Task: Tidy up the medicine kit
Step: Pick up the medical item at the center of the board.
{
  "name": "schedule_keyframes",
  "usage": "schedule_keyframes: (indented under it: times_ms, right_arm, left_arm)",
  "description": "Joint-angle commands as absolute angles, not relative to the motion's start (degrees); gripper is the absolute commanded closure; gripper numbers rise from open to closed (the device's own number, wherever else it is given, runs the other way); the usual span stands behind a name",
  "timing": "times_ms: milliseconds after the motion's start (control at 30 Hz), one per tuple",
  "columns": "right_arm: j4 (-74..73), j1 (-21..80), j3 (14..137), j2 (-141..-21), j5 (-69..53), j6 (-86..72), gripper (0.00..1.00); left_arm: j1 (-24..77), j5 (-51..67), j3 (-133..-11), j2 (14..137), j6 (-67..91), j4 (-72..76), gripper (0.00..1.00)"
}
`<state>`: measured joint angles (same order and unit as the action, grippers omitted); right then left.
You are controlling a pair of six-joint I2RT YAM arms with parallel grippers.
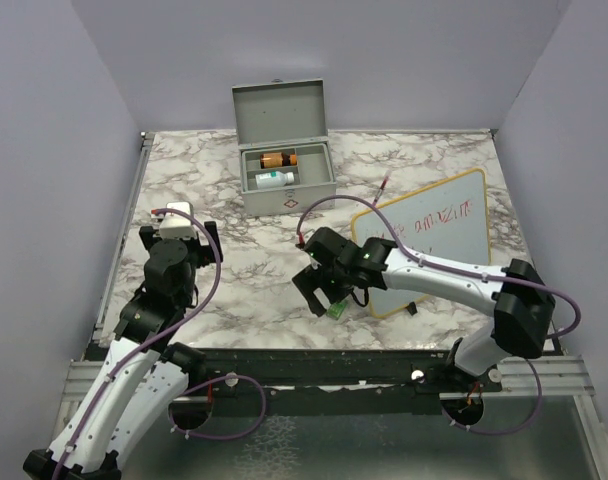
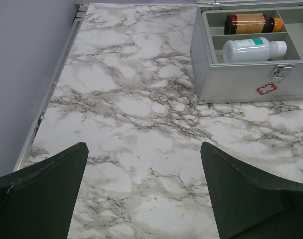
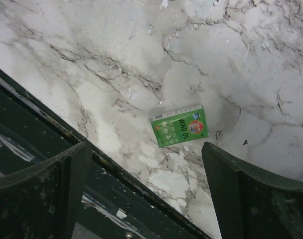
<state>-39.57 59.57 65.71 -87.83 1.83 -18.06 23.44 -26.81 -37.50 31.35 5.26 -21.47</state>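
The medicine kit (image 1: pixel 294 199) stands at the back middle of the table with its lid up. In its tray lie an amber bottle (image 1: pixel 280 159) and a white bottle (image 1: pixel 274 178). The left wrist view shows the kit (image 2: pixel 241 82) at top right with both bottles inside. A small green box marked WIND OIL (image 3: pixel 180 126) lies flat on the marble near the table's front edge. My right gripper (image 3: pixel 145 147) hangs open over it, touching nothing; the green box (image 1: pixel 336 309) shows just below the right gripper (image 1: pixel 324 292). My left gripper (image 2: pixel 144 145) is open and empty, well short of the kit.
A wood-framed whiteboard (image 1: pixel 424 240) with red writing lies flat at the right, under my right arm. A thin red pen (image 1: pixel 383 184) rests beyond it. The black front rail (image 3: pixel 52 149) runs close beside the green box. Purple walls close in both sides.
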Motion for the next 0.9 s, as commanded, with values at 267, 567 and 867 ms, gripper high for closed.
schedule_keyframes:
  times_ms: [267, 567, 867]
  right_arm:
    - [-40.3, 59.9, 65.2, -95.4, 1.6, -8.1, 0.0]
    - [-40.6, 59.6, 66.4, -99.7, 1.5, -4.8, 0.0]
    - [-39.6, 57.6, 64.9, -101.6, -1.2, -1.4, 0.01]
  left_arm:
    - [23.7, -31.7, -37.2, 30.9, 4.0, -19.9, 0.05]
    - [23.7, -30.4, -37.4, 30.8, 3.8, -20.1, 0.05]
    - [23.7, -30.1, -37.5, 30.5, 3.8, -20.4, 0.05]
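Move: Below the open right hand, some 10 cm down, the green wind oil box lies flat on the table, about 3 cm to the hand's right and 2 cm ahead. The whiteboard's middle is roughly 17 cm to the right of that box and 15 cm farther out; a small black block sits some 14 cm to the right of the box, about level with it. From the left hand the box is about 26 cm right, 7 cm back and 22 cm down. Sinking about 6.5 cm towards the green box, the right hand also eases some 2 cm to the right near the end, its fingers held wide open. On the way the wrist brings the left-leaning fingers nearer to straight down and turns roughly 10 degrees counter-clockwise, squaring the gap to the box's long side. The fingers stop short of touching. ##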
